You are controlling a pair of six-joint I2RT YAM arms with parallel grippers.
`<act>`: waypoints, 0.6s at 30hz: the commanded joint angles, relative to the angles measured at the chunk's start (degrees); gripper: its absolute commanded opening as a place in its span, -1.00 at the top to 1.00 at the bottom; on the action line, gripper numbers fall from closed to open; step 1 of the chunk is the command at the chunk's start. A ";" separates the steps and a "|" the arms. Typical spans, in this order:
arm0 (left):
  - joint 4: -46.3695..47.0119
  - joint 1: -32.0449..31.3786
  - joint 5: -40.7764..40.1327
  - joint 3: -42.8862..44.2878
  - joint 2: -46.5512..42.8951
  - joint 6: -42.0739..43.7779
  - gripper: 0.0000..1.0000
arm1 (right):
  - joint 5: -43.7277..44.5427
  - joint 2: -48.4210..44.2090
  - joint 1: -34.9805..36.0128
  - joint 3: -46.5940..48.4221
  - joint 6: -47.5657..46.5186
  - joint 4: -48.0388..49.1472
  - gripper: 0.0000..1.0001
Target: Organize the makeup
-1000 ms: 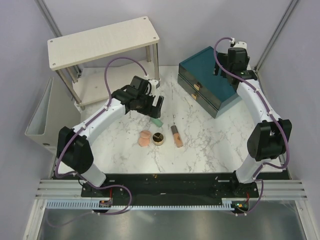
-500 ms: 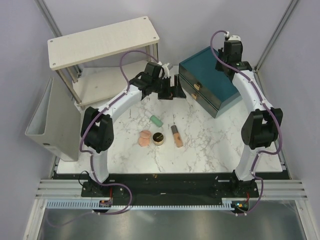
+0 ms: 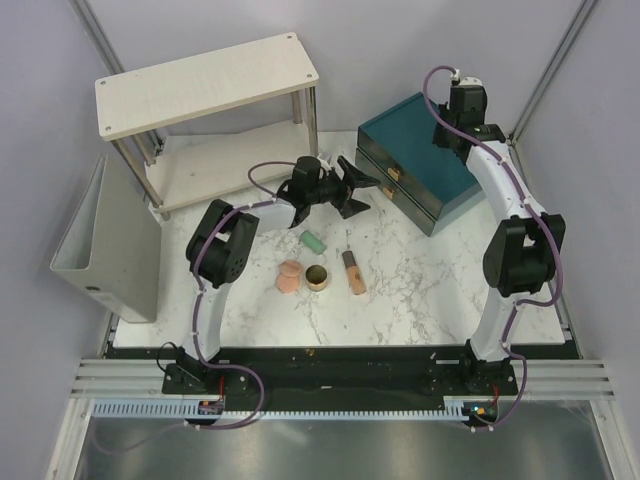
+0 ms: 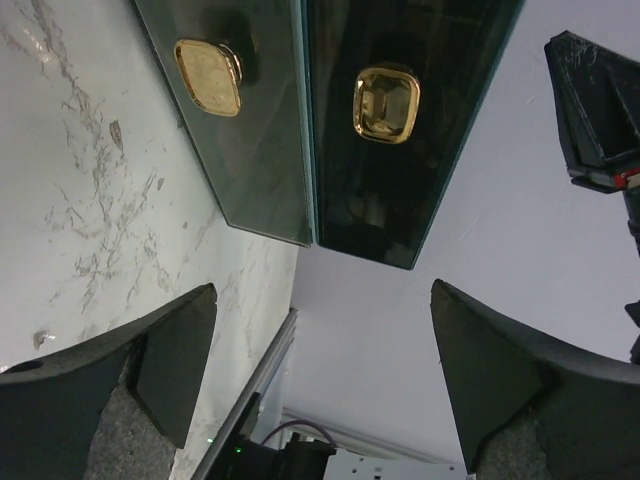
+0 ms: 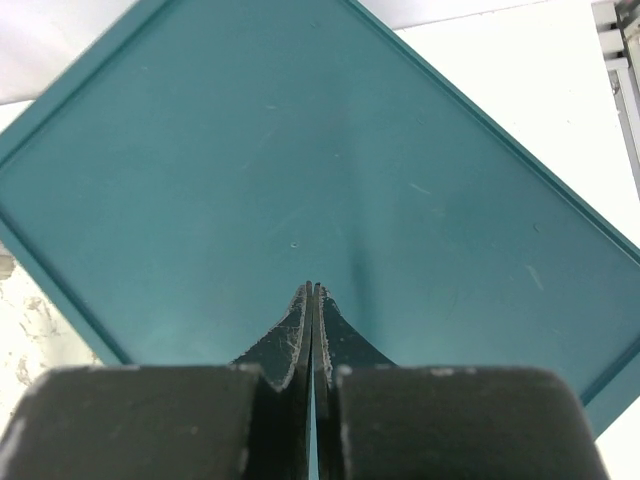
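The makeup lies mid-table: a peach-pink sponge (image 3: 289,276), a gold-rimmed pot (image 3: 317,277), a peach tube with a dark cap (image 3: 352,272) and a mint-green piece (image 3: 314,242). My left gripper (image 3: 369,196) is open and empty, lying low beyond the makeup and facing the drawer fronts of the teal box (image 3: 415,140). In the left wrist view the left gripper (image 4: 325,300) faces two gold knobs (image 4: 208,77) (image 4: 386,104); neither sits between its fingers. My right gripper (image 3: 441,143) is shut with nothing in it, just above the box lid (image 5: 300,150); the right gripper's (image 5: 312,290) tips press together.
A pale wooden two-tier shelf (image 3: 205,80) stands at the back left. A grey bin (image 3: 95,250) stands on the table's left edge. The teal box fills the back right corner beside the frame post.
My left arm has swung from above the mint piece to the right, up to the drawer fronts, still open. My right gripper has shut over the box lid.
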 commanded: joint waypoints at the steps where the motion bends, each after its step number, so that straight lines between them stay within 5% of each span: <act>1: 11.36 -0.24 1.90 5.14 3.41 -10.56 -0.86 | -1.78 1.19 -0.99 -0.09 0.27 0.28 1.00; 18: 7.07 -1.29 -0.82 18.15 12.55 -10.12 -0.45 | -6.44 5.49 -2.05 -0.26 2.64 0.02 1.00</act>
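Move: The left hand, wide open and pointing right, has the upper drawer's gold knob about 6 cm ahead, 7 cm to its right and 2 cm above; the lower knob sits some 8 cm straight below that one, and the middle of the drawer box's top is 9 cm ahead, 13 right, 5 up. The right hand, already shut, has that top's middle roughly 6 cm below and 3 cm left, and the upper knob about 4 cm back, 10 left, 9 below. The left hand closes in on the upper drawer's knob, reaching about 5 cm forward and 3 cm right while it dips slightly and then rises to some 3 cm higher, its fingertips tilting up about 10 degrees and its wide-open fingers narrowing by roughly a quarter, not yet gripping. Meanwhile the right hand sinks about 5 cm towards the drawer box's top with its fingers still shut and their tips tilting slightly down; whether they touch the top can't be seen. ##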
